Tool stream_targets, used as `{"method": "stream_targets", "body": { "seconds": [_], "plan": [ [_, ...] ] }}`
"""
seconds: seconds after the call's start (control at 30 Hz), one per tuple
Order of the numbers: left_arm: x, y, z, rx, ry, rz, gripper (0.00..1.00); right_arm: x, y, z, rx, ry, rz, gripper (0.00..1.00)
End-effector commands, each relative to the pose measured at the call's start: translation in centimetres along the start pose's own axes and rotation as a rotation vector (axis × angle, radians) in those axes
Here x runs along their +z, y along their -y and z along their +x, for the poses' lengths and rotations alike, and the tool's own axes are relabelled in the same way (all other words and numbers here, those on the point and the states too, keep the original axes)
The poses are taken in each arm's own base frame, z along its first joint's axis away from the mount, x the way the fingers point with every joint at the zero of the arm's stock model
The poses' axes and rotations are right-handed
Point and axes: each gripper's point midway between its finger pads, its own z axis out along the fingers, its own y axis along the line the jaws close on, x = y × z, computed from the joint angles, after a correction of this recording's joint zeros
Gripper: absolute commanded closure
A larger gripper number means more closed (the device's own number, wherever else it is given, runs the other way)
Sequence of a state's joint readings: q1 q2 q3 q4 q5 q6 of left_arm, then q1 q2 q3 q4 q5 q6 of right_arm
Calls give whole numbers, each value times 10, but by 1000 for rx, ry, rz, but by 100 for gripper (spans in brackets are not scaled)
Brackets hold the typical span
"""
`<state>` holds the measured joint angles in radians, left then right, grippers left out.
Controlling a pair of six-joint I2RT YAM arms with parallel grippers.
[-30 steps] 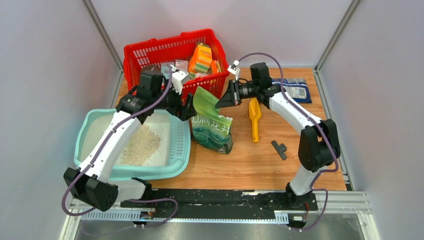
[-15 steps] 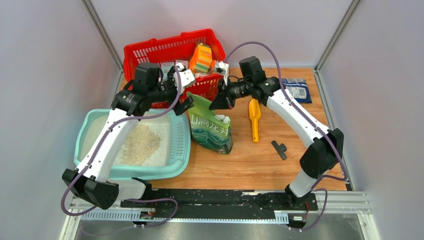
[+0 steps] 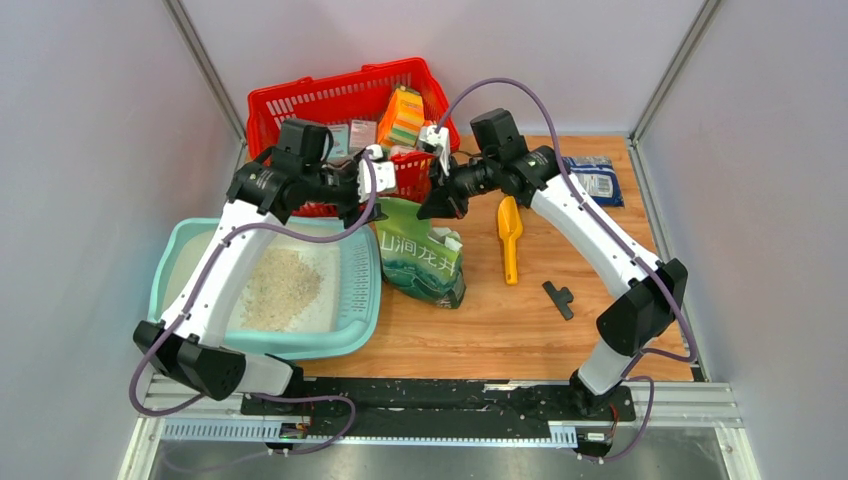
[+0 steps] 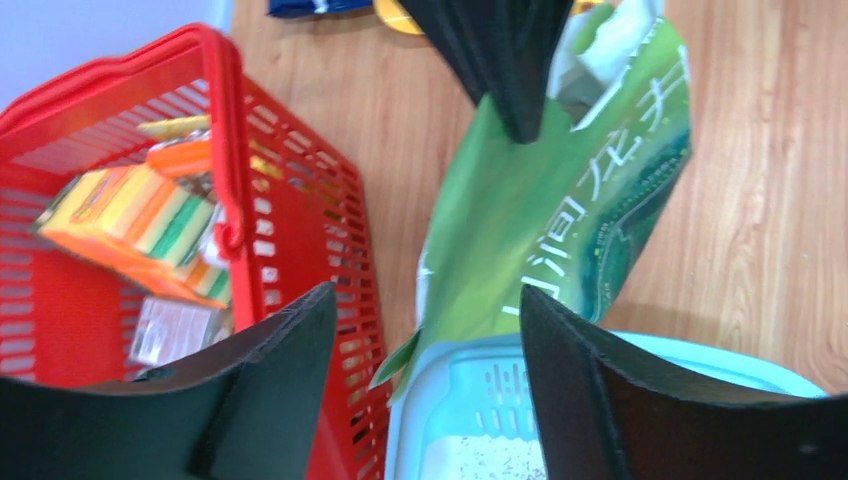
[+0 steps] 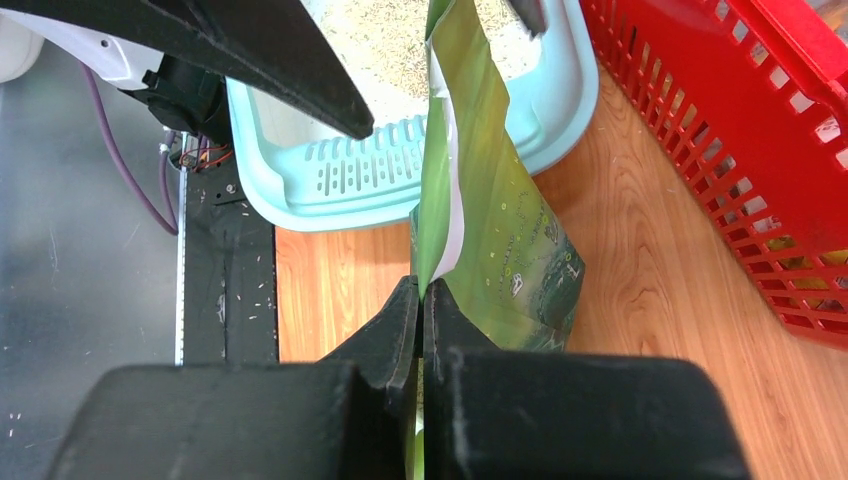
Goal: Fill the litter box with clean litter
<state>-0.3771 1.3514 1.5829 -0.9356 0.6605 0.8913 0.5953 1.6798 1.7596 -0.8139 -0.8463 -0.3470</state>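
The pale teal litter box (image 3: 190, 262) lies at the left with a heap of clean litter (image 3: 281, 286) in it. A green printed bag (image 3: 425, 258) stands just right of the box. My right gripper (image 3: 433, 206) is shut on the bag's top edge; the right wrist view shows its jaws (image 5: 420, 287) pressed on the thin green edge of the bag (image 5: 500, 240). My left gripper (image 3: 368, 212) is open and empty, above the box's grille ledge beside the bag's top left corner. In the left wrist view it (image 4: 428, 292) frames the bag (image 4: 540, 220), the box (image 4: 470, 385) and litter (image 4: 485, 462).
A red mesh basket (image 3: 300, 105) with boxes stands behind the litter box and the bag. A yellow scoop (image 3: 509, 236), a small black part (image 3: 559, 298) and a blue packet (image 3: 597, 180) lie on the wooden table to the right. Stray grains dot the black base rail.
My right gripper has risen a little and holds the bag's top edge. My left arm has risen and shifted slightly back, its gripper still beside the bag's top corner.
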Motion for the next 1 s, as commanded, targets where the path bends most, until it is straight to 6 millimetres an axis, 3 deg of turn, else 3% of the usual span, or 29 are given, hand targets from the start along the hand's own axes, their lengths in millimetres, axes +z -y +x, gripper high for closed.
{"method": "stream_targets", "body": {
  "seconds": [0.0, 0.2, 0.23, 0.27, 0.33, 0.4, 0.43, 0.47, 0.5, 0.57, 0.6, 0.67, 0.73, 0.87, 0.97],
  "plan": [
    [4, 29, -10, 0, 70, 188, 30, -13, -14, -53, -155, 136, -16, 100],
    [20, 30, -5, -30, 62, 229, 56, -13, -14, -54, -160, 136, -19, 100],
    [23, 31, -6, -35, 61, 238, 63, -13, -14, -53, -156, 134, -18, 100],
    [24, 30, -7, -39, 58, 238, 87, -13, -13, -53, -154, 133, -14, 100],
    [25, 29, -10, -49, 65, 235, 98, -15, -11, -53, -152, 131, 1, 100],
    [25, 25, -16, -64, 81, 213, 100, -22, -5, -54, -123, 134, 40, 97],
    [23, 23, -20, -74, 89, 197, 100, -28, 5, -55, -95, 142, 80, 89],
    [23, 18, -22, -92, 84, 170, 100, -33, 14, -58, -70, 154, 123, 74],
    [21, 8, -29, -136, 99, 120, 100, -44, 30, -59, -30, 168, 189, 45],
    [21, -6, -29, -183, 91, 39, 100, -62, 60, -61, 90, 194, 365, 26],
    [14, -17, -44, -213, 138, -29, 100, -70, 68, -59, 115, 195, 421, 17],
    [11, -22, -46, -294, 161, -91, 100, -78, 76, -45, 176, 153, 510, 13],
    [1, -30, -60, -294, 216, -151, 100, -78, 68, -34, 237, 129, 498, 12],
    [-2, -21, -60, -354, 212, -132, 100, -72, 50, 13, 355, -20, 524, 12],
    [-4, -12, -55, -385, 212, -133, 100, -68, 42, 36, 442, -62, 531, 12]
  ]
}}
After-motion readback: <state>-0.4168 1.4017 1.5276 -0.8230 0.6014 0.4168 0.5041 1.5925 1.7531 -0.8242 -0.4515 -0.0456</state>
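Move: The near-left top edge of the litter bag is almost between the left hand's open fingers, about 1 cm back, 2 cm right and 4 cm down. The basket is some 17 cm ahead, 7 cm left and 22 cm down. The right hand already pinches the bag top; that left edge lies about 8 cm left of it, roughly level fore and aft. The yellow scoop is around 18 cm right, 3 cm back and 26 cm down from the right hand. Left hand sinks 3 cm and pinches the bag's top; right then lets go, withdrawing about 8 cm forward-right. ##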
